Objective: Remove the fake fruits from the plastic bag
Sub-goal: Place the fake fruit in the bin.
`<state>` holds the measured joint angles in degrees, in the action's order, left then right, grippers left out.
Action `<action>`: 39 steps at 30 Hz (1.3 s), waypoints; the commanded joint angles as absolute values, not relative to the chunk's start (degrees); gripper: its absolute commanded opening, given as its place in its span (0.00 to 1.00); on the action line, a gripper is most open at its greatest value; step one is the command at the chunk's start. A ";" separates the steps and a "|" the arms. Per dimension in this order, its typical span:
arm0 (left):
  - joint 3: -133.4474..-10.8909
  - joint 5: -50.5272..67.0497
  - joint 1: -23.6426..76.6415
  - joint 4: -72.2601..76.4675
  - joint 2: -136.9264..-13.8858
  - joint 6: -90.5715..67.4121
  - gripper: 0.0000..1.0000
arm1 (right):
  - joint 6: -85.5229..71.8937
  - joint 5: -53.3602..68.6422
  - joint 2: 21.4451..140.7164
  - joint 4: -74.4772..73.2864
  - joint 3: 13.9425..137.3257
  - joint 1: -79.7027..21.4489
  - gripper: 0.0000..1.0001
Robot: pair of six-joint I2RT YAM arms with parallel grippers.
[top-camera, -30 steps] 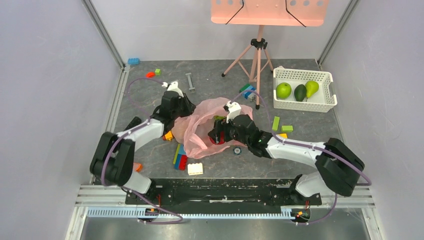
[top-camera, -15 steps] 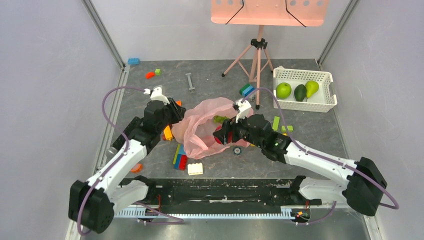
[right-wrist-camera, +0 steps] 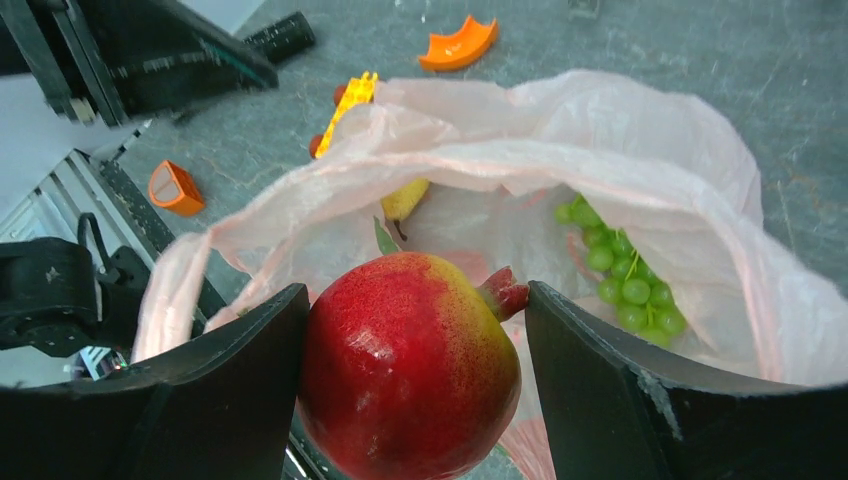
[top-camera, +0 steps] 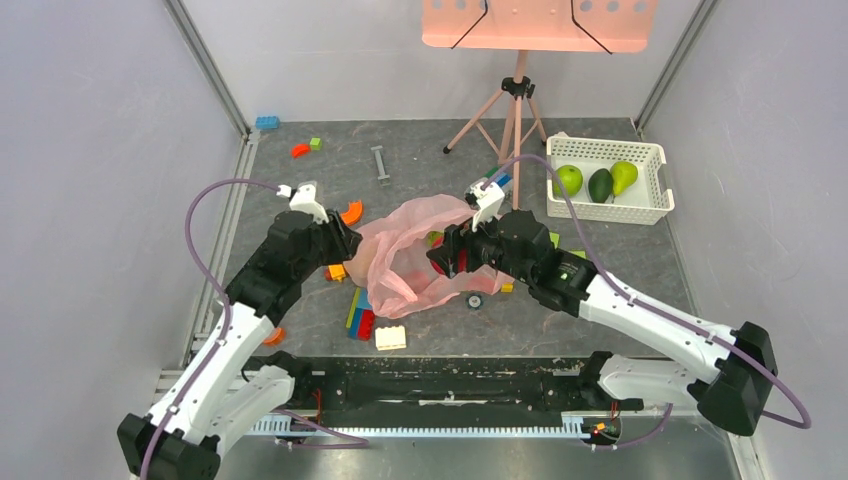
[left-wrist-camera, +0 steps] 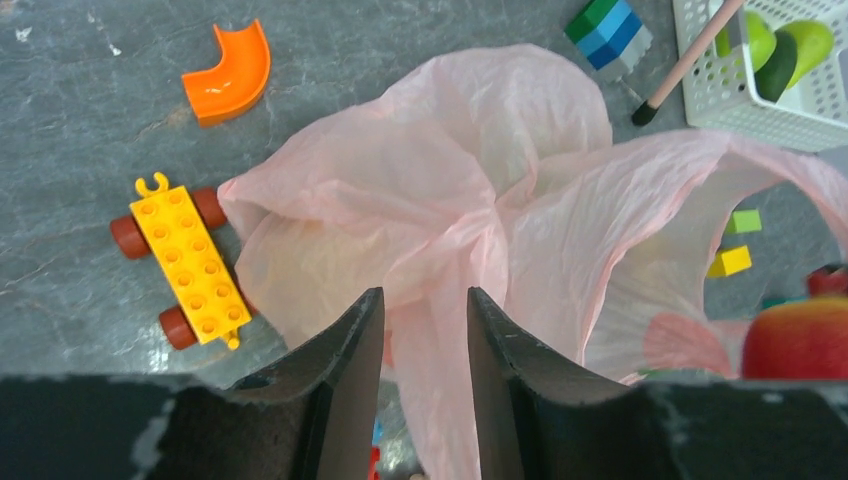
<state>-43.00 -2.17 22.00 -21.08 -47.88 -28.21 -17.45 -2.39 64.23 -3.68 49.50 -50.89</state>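
Note:
The pink plastic bag (top-camera: 400, 255) lies crumpled mid-table with its mouth facing right. My right gripper (top-camera: 447, 258) is at that mouth, shut on a red fruit (right-wrist-camera: 410, 360) that sits just above the bag's opening. Inside the bag I see green grapes (right-wrist-camera: 620, 280) and a yellow pear (right-wrist-camera: 405, 200). My left gripper (top-camera: 338, 238) is at the bag's left side. Its jaws stand apart, and nothing is between them (left-wrist-camera: 425, 295). A green apple (top-camera: 568, 180), an avocado (top-camera: 600, 185) and a pear (top-camera: 623, 177) lie in the white basket (top-camera: 655, 212).
A pink tripod (top-camera: 515, 130) stands behind the bag, beside the basket. Building blocks lie around: a yellow wheeled one (left-wrist-camera: 185, 260), an orange curved piece (left-wrist-camera: 232, 72), a stack (top-camera: 362, 315) and a white block (top-camera: 390, 337) in front of the bag.
My left gripper's jaws have spread apart and drawn back left from the bag. My right gripper has carried the red fruit up and towards the back right.

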 commanded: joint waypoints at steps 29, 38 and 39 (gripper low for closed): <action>-42.10 1.06 22.18 -29.88 -38.60 -20.48 0.83 | -17.04 -5.19 79.26 -10.24 65.92 1.31 0.69; -42.50 2.53 22.19 -29.92 -38.35 -20.30 0.97 | -20.65 -4.49 89.57 -4.84 68.55 9.34 0.69; -42.37 2.60 22.19 -29.93 -38.27 -20.39 0.97 | -20.63 -4.40 91.11 -4.42 69.47 9.55 0.69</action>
<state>-41.91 0.89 22.00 -30.37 -38.87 -21.91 -18.76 -5.76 87.07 -9.78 66.15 8.64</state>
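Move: The bin, where the red fruit already held in the right hand is bound, has its middle roughly 31 cm ahead, 43 cm to the right and 19 cm below that hand. In it, the green apple lies about 33 cm right and the avocado about 41 cm right, both some 30 cm ahead. The tripod's front foot stands 21 cm ahead and 18 cm right. From the left hand, the bin is about 27 cm ahead and 63 cm right. Still gripping the red fruit, the right hand lifts some 8 cm above the open bag, then swings right and forward past the tripod's front foot to the bin, about 37 cm right and 21 cm out, sinking 12 cm from its peak and turning some 60 degrees clockwise. The left hand eases back 4 cm and opens wide beside the bag, touching nothing. ##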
